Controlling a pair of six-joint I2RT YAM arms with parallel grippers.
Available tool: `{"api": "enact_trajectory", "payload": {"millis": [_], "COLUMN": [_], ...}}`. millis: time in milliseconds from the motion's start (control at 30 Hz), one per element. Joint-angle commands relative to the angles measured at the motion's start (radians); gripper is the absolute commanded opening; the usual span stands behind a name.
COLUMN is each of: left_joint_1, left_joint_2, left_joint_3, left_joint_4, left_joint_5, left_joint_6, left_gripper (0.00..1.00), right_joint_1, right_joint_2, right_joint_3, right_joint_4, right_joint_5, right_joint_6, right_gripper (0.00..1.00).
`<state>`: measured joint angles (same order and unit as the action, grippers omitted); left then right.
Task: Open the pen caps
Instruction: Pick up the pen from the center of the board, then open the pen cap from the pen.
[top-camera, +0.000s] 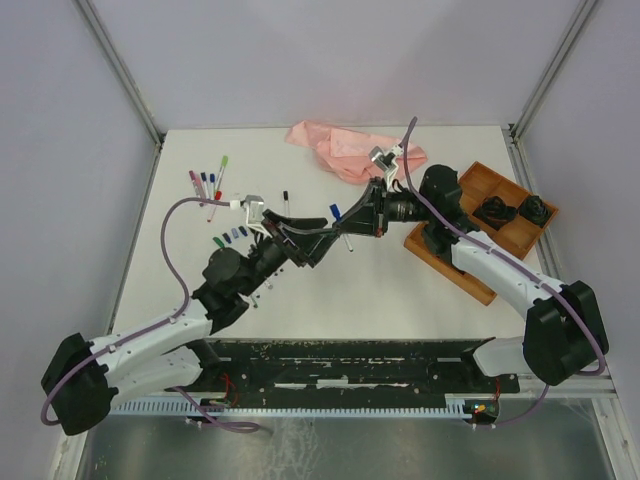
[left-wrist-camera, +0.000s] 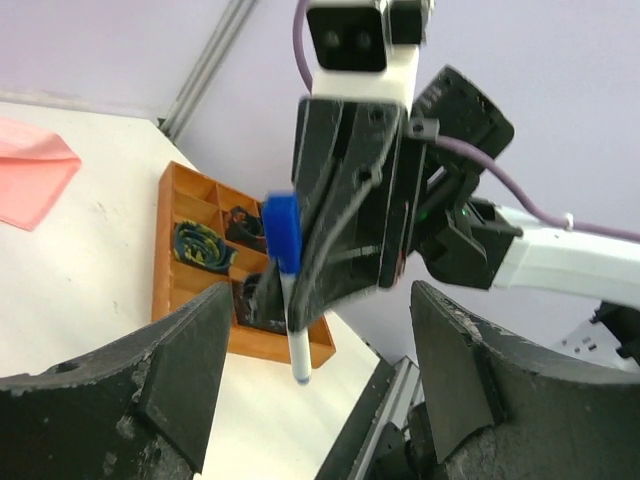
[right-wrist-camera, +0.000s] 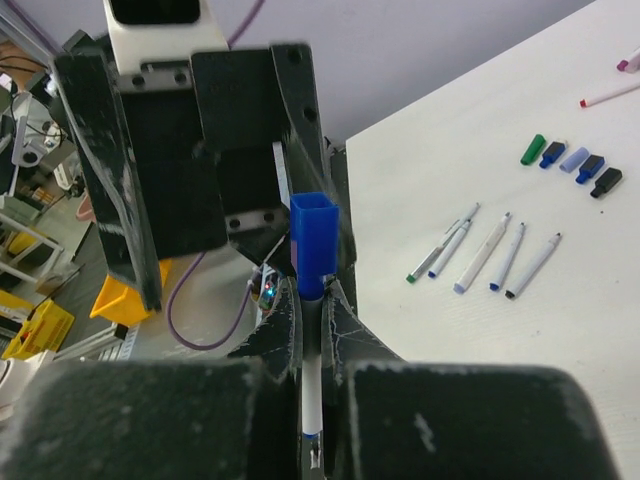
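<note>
My right gripper (right-wrist-camera: 312, 310) is shut on the white barrel (right-wrist-camera: 312, 400) of a pen whose blue cap (right-wrist-camera: 314, 232) is on and sticks out past the fingertips. In the top view that cap (top-camera: 336, 212) hangs above the table's middle, where the two grippers meet. My left gripper (left-wrist-camera: 320, 330) stands open facing the pen (left-wrist-camera: 297, 350), its fingers wide on either side and touching nothing. Several loose pen caps (right-wrist-camera: 574, 158), green, blue and dark, lie in a row on the table, also seen at the left of the top view (top-camera: 232, 235).
Several uncapped pens (right-wrist-camera: 490, 255) lie side by side near the loose caps. Capped pens (top-camera: 208, 185) sit at the far left. A wooden tray (top-camera: 470, 270) with black items stands at the right, and a pink bag (top-camera: 335, 150) lies at the back.
</note>
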<state>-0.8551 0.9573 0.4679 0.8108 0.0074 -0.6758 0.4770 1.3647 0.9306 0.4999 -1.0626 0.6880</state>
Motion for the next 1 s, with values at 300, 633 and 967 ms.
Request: {"api": "enact_trajectory", "payload": {"millis": [300,633,967], "left_joint_1": [0.111,0.112,0.111], "left_joint_2": [0.029,0.107,0.119], "left_joint_3": [0.198,0.218,0.224], "left_joint_4": [-0.265,-0.217,-0.2], "left_joint_5": [0.084,0.147,0.161], "left_joint_6": [-0.049,-0.086,-0.087], "left_gripper": [0.63,0.38,0.09], "right_joint_1": [0.026,0.036,0.048], "right_joint_2": [-0.025,-0.018,-0.012], "right_joint_3": [0.057,0.071,0.083], "right_joint_4": [-0.118,-0.19,-0.241], "right_joint_5": [-0.021,-0.009,-0.004], "right_joint_6": [-0.127,-0.183,-0.222], "right_gripper": [0.0,0.0,0.01]}}
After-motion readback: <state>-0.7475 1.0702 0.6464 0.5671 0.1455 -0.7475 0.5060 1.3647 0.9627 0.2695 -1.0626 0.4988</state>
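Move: The blue cap on the marker held upright in the right hand is about 4 cm ahead of the left hand, 2 cm to its right and 1 cm above it. From the right hand, that cap is some 3 cm above the grip and 1 cm ahead. On the board some 20 cm below, the black-capped marker is about 20 cm ahead of the left hand and 11 cm to its left. The uncapped markers are about 17 cm to its left and 2 cm back. Left fingers close from wide open onto the blue cap and pinch it. To get there, the left hand arcs about 3 cm forward, first rising 2 cm and edging left, then sinking 3 cm and sliding right onto the cap as it tips down some 10 degrees. The right hand keeps its grip on the barrel and sinks roughly 2.5 cm with a slight roll. ##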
